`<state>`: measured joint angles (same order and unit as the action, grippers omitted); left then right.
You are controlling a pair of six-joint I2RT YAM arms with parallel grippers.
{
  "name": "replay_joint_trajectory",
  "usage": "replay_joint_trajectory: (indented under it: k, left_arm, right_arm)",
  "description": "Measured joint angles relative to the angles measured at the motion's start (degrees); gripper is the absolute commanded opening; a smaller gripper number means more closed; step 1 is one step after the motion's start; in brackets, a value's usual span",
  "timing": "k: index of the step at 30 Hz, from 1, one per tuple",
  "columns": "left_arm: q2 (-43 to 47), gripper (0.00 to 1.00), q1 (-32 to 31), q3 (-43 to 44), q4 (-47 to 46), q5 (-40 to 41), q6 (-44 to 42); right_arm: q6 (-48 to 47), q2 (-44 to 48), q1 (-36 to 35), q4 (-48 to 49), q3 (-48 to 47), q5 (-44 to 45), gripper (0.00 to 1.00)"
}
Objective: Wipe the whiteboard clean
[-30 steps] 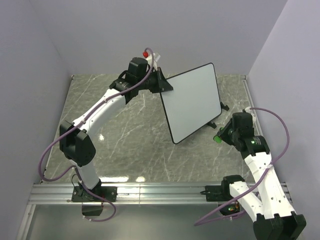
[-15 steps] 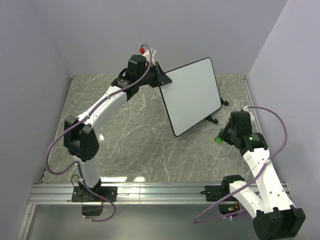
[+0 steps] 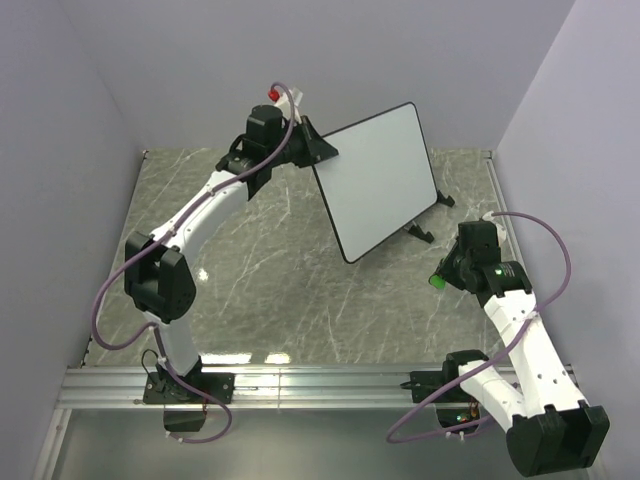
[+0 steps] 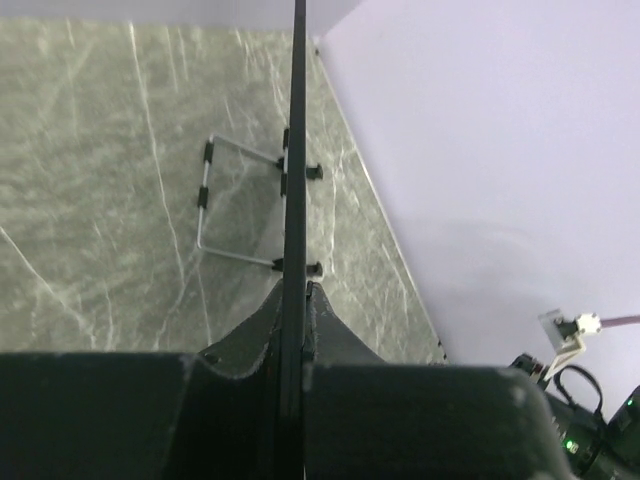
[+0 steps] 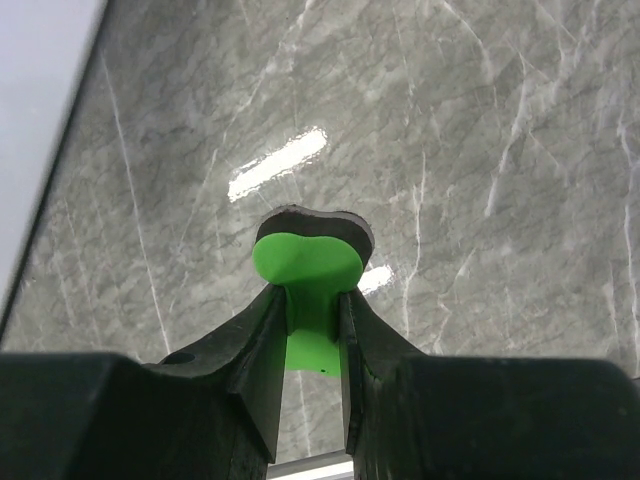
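The whiteboard [image 3: 380, 178] is a white board with a thin black rim, held up off the table and tilted, its face blank in the top view. My left gripper [image 3: 318, 150] is shut on its left edge. From the left wrist the whiteboard [image 4: 296, 150] shows edge-on as a thin dark line running up from my left gripper [image 4: 294, 300]. My right gripper [image 3: 440, 272] hangs below and right of the board, apart from it, shut on a green eraser [image 3: 437, 280]. Seen from the right wrist, the eraser [image 5: 305, 265] sticks out of my right gripper [image 5: 312, 300], its dark pad facing away.
A wire stand with black feet [image 3: 428, 217] sits on the marble table [image 3: 260, 290] behind the board's lower corner; the wire stand [image 4: 240, 208] also shows from the left wrist. Purple walls close in on the left, back and right. A metal rail [image 3: 300, 385] runs along the near edge.
My left arm has lifted and swung the whiteboard slightly up and to the left. My right gripper with the eraser has barely moved.
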<state>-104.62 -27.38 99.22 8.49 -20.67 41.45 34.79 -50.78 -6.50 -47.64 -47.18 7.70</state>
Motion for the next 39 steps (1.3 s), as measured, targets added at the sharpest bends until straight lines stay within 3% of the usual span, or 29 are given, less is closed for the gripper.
replay_joint_trajectory:
  k: [9,17,21,25,30,39]
  left_arm:
    - [-0.15,0.0,4.31,0.42,-3.98,-1.07,4.37]
    - [-4.55,0.0,3.1,1.64,-12.92,-2.67,10.03]
    - [-11.26,0.0,-0.28,9.94,-9.57,0.17,8.48]
    - [-16.13,0.0,-5.09,16.35,-3.56,8.04,4.09]
    - [-17.18,0.0,-9.22,18.36,-0.13,13.07,1.05]
    - [-17.05,0.0,-11.02,18.84,-0.31,16.61,-1.55]
  right_arm:
    - [-0.15,-1.38,0.0,0.02,0.0,-0.04,0.0]
    - [-0.17,-1.99,0.0,0.0,0.02,-0.2,0.0]
    - [-0.17,-1.97,0.0,-0.02,0.04,-0.22,0.0]
    - [-0.15,-1.42,0.02,-0.59,0.04,-0.35,0.0]
    - [-0.11,1.51,0.02,-2.56,0.02,-0.94,0.0]
    - [-0.46,2.6,0.02,-4.48,-0.59,-1.79,0.0]
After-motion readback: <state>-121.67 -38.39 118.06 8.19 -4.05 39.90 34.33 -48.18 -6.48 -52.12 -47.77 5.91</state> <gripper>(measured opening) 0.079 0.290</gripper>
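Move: The left hand still grips the whiteboard by its left corner; the board's middle is about 14 cm to its right, 2 cm ahead and some 9 cm lower. The wire stand with the black feet lies roughly 27 cm to the hand's right, 10 cm ahead and 29 cm below. The green eraser is about 23 cm right, 21 cm back and 20 cm lower. From the right hand, the stand is about 32 cm ahead, 3 cm right and 14 cm below. Forward and up at first, by some 3 cm each with a slight swing left, then reversing into a sweep of roughly 12 cm to the right while sinking about 5 cm, the left hand carries the gripped whiteboard over towards the wire stand. Its wrist rolls some 10 degrees and comes back. The right hand keeps the eraser pinched clear of the board, easing back 2 cm near the end. ##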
